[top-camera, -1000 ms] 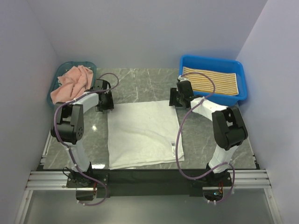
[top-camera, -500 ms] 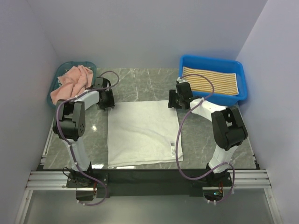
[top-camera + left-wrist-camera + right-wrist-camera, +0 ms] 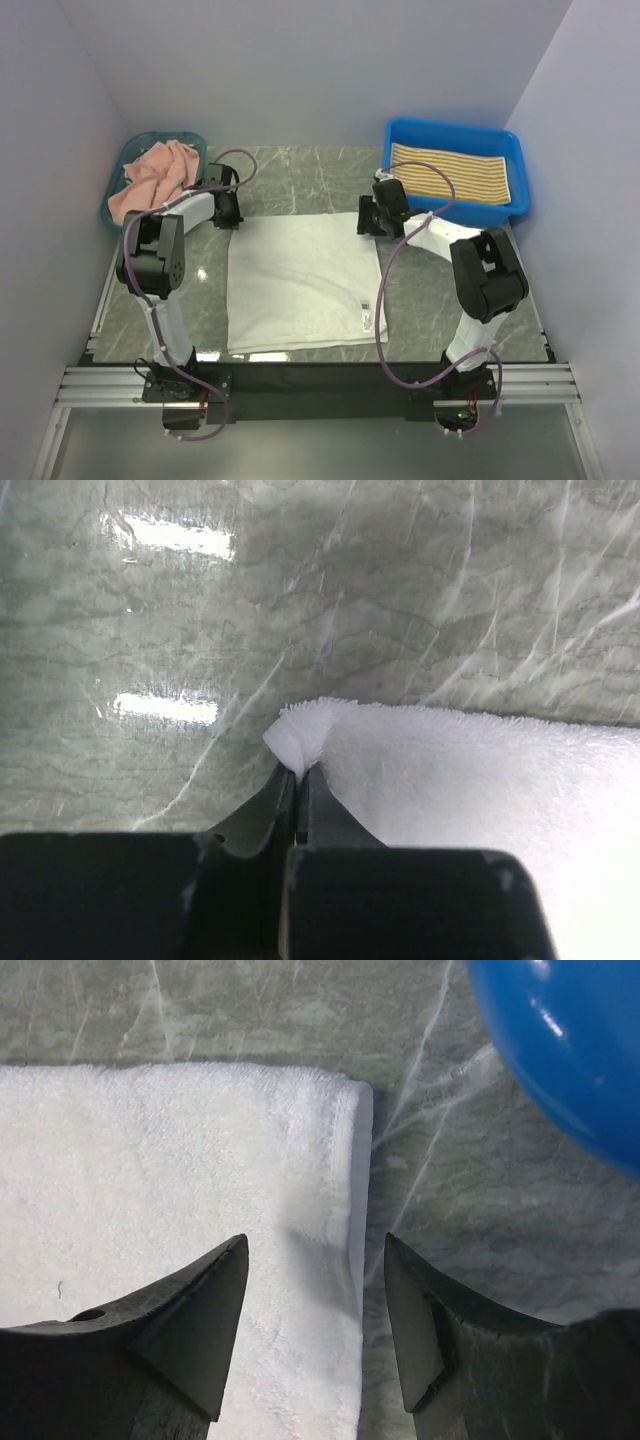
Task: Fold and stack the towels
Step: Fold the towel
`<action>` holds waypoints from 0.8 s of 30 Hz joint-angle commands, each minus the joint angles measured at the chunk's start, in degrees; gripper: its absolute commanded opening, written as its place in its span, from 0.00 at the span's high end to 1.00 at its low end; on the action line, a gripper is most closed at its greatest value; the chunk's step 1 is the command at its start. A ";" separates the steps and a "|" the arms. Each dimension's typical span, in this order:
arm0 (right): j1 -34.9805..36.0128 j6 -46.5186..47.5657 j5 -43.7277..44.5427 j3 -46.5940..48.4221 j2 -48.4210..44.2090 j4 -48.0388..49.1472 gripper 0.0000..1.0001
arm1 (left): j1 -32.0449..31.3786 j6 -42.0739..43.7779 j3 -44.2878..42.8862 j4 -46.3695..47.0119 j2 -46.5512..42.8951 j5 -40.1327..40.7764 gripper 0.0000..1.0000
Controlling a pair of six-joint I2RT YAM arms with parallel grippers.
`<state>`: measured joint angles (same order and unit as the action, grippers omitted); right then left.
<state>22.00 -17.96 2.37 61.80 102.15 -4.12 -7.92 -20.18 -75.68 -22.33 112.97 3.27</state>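
The white towel (image 3: pixel 300 280) lies spread flat on the marble table. My left gripper (image 3: pixel 230 212) sits at its far left corner, and in the left wrist view the gripper (image 3: pixel 298 772) is shut on that pinched-up corner of the towel (image 3: pixel 460 770). At the far right corner my right gripper (image 3: pixel 370 218) stands open. Seen from the right wrist, the gripper (image 3: pixel 315 1245) straddles the towel's (image 3: pixel 180 1160) right edge, one finger over cloth and one over bare table. A salmon pink towel (image 3: pixel 155 175) lies bunched at the back left. A folded yellow-and-white striped towel (image 3: pixel 455 172) lies at the back right.
The pink towel rests in a teal basket (image 3: pixel 112 190) against the left wall. The striped one lies in a blue bin (image 3: pixel 455 128), whose corner (image 3: pixel 570 1050) is close to my right gripper. Walls enclose the table on three sides.
My left gripper has shut on the white towel's far left corner. It edged slightly toward the back, my right gripper slightly toward the front, and the towel's left side shifted a little to the left.
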 commanded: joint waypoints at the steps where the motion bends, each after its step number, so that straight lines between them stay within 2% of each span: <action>1: 1.03 0.38 2.72 1.39 -0.99 0.08 0.37 | -0.95 2.08 4.13 -5.71 2.88 0.86 0.99; 5: 1.29 -0.76 4.30 5.95 1.38 -2.63 0.39 | -1.39 2.17 5.80 -6.23 0.50 2.62 0.99; 8: 1.64 -3.30 5.53 8.85 4.37 -6.15 0.50 | -1.66 2.17 6.33 -6.59 -0.64 3.76 0.99; 9: 1.73 -3.75 5.89 9.04 4.98 -6.51 0.58 | -1.66 1.99 6.33 -7.02 -0.73 4.46 0.99; 11: 2.26 -5.41 6.94 9.13 6.39 -7.83 0.66 | -1.66 1.73 6.42 -7.47 -0.91 5.25 0.99; 18: 3.93 -9.46 10.37 3.87 6.40 -13.28 0.70 | -1.74 0.33 7.21 -10.98 -1.61 8.59 0.99; 24: 5.25 -9.38 8.44 -5.19 -0.18 -12.41 0.72 | -1.74 0.23 10.02 -11.86 -3.45 11.41 0.99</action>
<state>26.68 -26.65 10.48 61.36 104.57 -11.05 -9.91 -20.73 -69.47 -23.18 108.09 10.68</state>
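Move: The folded white towel's right edge runs under the right hand, about 1 cm to its right and 4 cm below, with its far right corner some 5 cm ahead. The blue bin is centred roughly 20 cm to that hand's right and 15 cm farther out. The left hand already holds the far left corner; the far right corner lies about 31 cm to its right and 2 cm ahead, the pink towel some 20 cm left and 10 cm ahead. The towel's right edge, a little short of the far corner, is met from above by the right hand: it eases forward 2 cm while its fingers narrow to less than half their gap, then comes down 3.5 cm onto the cloth and draws back about 5 cm, tipping slightly downward. The left hand keeps its pinch on the far left corner and drags it back 3 cm and slightly left, speeding up late. ##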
